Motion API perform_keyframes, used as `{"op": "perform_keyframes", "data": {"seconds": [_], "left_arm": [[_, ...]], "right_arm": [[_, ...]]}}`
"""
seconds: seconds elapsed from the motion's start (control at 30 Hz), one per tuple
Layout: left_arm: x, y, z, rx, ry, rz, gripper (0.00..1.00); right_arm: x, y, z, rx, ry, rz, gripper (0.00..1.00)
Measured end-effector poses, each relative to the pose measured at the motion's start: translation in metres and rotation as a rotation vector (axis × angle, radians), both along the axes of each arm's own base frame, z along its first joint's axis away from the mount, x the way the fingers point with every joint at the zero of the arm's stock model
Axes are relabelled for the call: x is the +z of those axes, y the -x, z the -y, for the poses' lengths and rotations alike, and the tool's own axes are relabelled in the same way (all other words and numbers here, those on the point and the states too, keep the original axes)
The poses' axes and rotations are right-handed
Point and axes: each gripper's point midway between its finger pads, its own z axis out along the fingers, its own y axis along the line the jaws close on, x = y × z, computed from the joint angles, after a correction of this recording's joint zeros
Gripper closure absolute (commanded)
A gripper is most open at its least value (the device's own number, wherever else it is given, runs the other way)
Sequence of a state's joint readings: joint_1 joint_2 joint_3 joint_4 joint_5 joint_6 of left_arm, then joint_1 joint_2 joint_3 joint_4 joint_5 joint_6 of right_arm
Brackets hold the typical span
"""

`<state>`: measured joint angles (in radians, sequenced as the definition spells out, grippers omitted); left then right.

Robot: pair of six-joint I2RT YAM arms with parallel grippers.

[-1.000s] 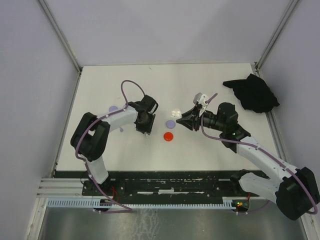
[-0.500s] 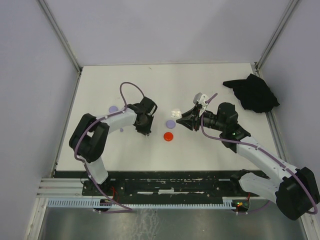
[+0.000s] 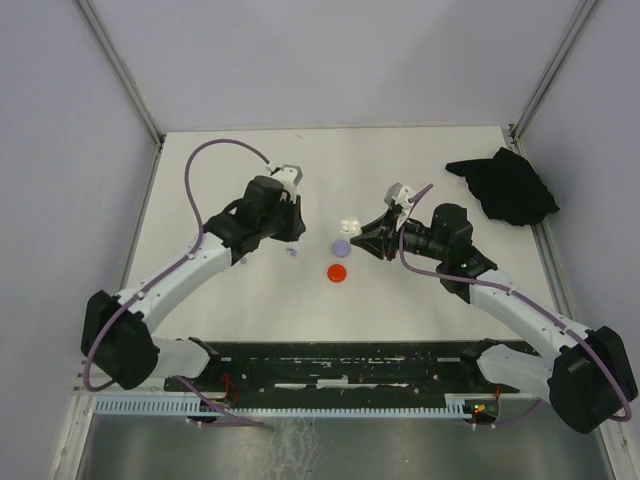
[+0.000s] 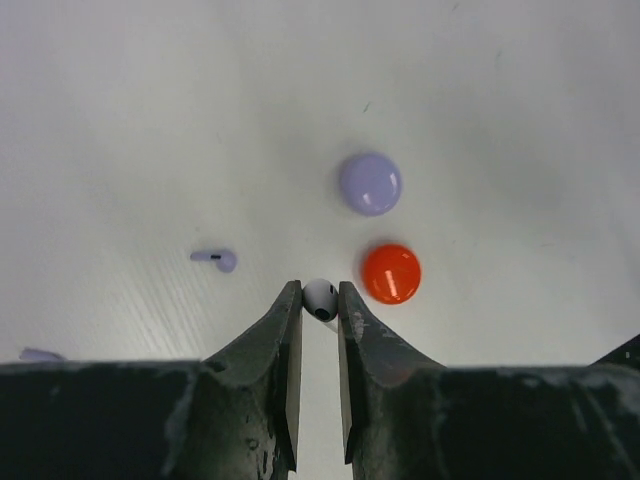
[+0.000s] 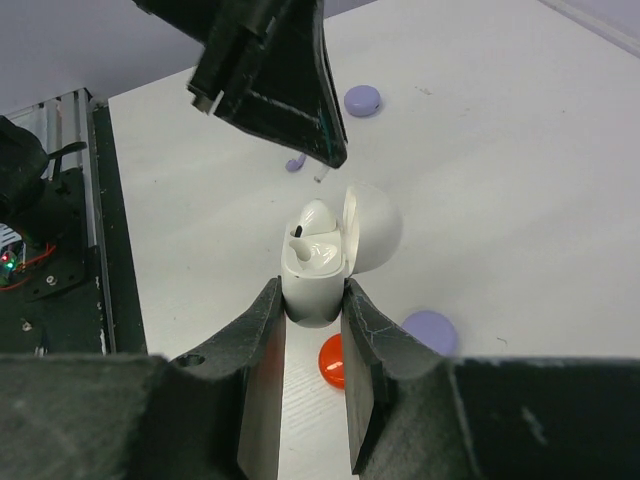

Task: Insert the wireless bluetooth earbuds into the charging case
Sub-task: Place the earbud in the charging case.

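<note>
My left gripper [image 4: 320, 292] is shut on a whitish earbud [image 4: 321, 298], pinched at the fingertips and held above the table; from above the left gripper [image 3: 292, 228] hangs left of the charging case [image 3: 350, 226]. My right gripper [image 5: 313, 300] is shut on the white charging case [image 5: 316, 278], upright with its lid [image 5: 372, 226] open and one earbud [image 5: 318, 232] seated inside. The left fingers [image 5: 285, 90] hover just beyond the case. A lilac earbud [image 4: 216, 259] lies on the table, left of the held one.
A red disc [image 3: 338, 271] and a lilac disc [image 3: 341, 246] lie just in front of the case. Another lilac disc [image 5: 362, 99] sits further left. A black cloth [image 3: 505, 185] lies at the back right. White walls enclose the table.
The left jaws have shut on the whitish earbud and the left arm has risen and stretched out from the table. The lilac earbud beneath it now shows. The right arm has not moved.
</note>
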<state>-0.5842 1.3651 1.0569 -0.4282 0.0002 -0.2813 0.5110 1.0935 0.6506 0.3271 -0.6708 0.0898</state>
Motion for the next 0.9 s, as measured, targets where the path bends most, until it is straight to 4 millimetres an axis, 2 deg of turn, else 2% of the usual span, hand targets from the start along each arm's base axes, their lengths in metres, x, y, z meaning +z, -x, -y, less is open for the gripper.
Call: {"op": "perform_keyframes", "data": {"seconds": [0.07, 0.17, 0.5, 0.7, 0.9], "left_arm": [[0.03, -0.001, 0.006, -0.022, 0.06, 0.089, 0.81], [0.064, 0.003, 0.013, -0.057, 0.115, 0.196, 0.81], [0.144, 0.029, 0.032, -0.19, 0.214, 0.469, 0.8], [0.174, 0.041, 0.046, -0.276, 0.238, 0.603, 0.8], [0.189, 0.048, 0.059, -0.346, 0.25, 0.69, 0.8]], "right_arm": [[0.002, -0.001, -0.002, 0.002, -0.009, -0.002, 0.98], [0.005, -0.002, -0.006, -0.001, -0.019, 0.003, 0.98], [0.025, -0.01, -0.022, -0.011, -0.067, 0.056, 0.98], [0.03, -0.012, -0.028, -0.014, -0.091, 0.067, 0.98], [0.037, -0.013, -0.031, -0.016, -0.116, 0.072, 0.98]]}}
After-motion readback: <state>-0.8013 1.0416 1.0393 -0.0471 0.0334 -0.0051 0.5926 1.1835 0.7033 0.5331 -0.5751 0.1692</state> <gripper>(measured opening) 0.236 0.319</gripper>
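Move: The left hand already holds the white earbud, with the open white case, pinched in the right fingers, about 10 cm to its right, 5 cm back and 7 cm higher. Below the left hand on the table, some 15 cm down, the red disc is 4 cm back and 7 cm right, the purple disc 2 cm ahead and 8 cm right. For the right hand, the held earbud is about 12 cm left, 6 cm ahead and 7 cm lower. Keeping the earbud pinched, the left hand lifts it some 19 cm, carrying it rightwards and back by about 5 cm each towards the case, while the wrist tips the fingers up by about 40 degrees and swings somewhat clockwise. The right hand keeps its hold on the case and brings it a few centimetres up and left to meet the earbud. The earbud doesn't touch the case yet. ##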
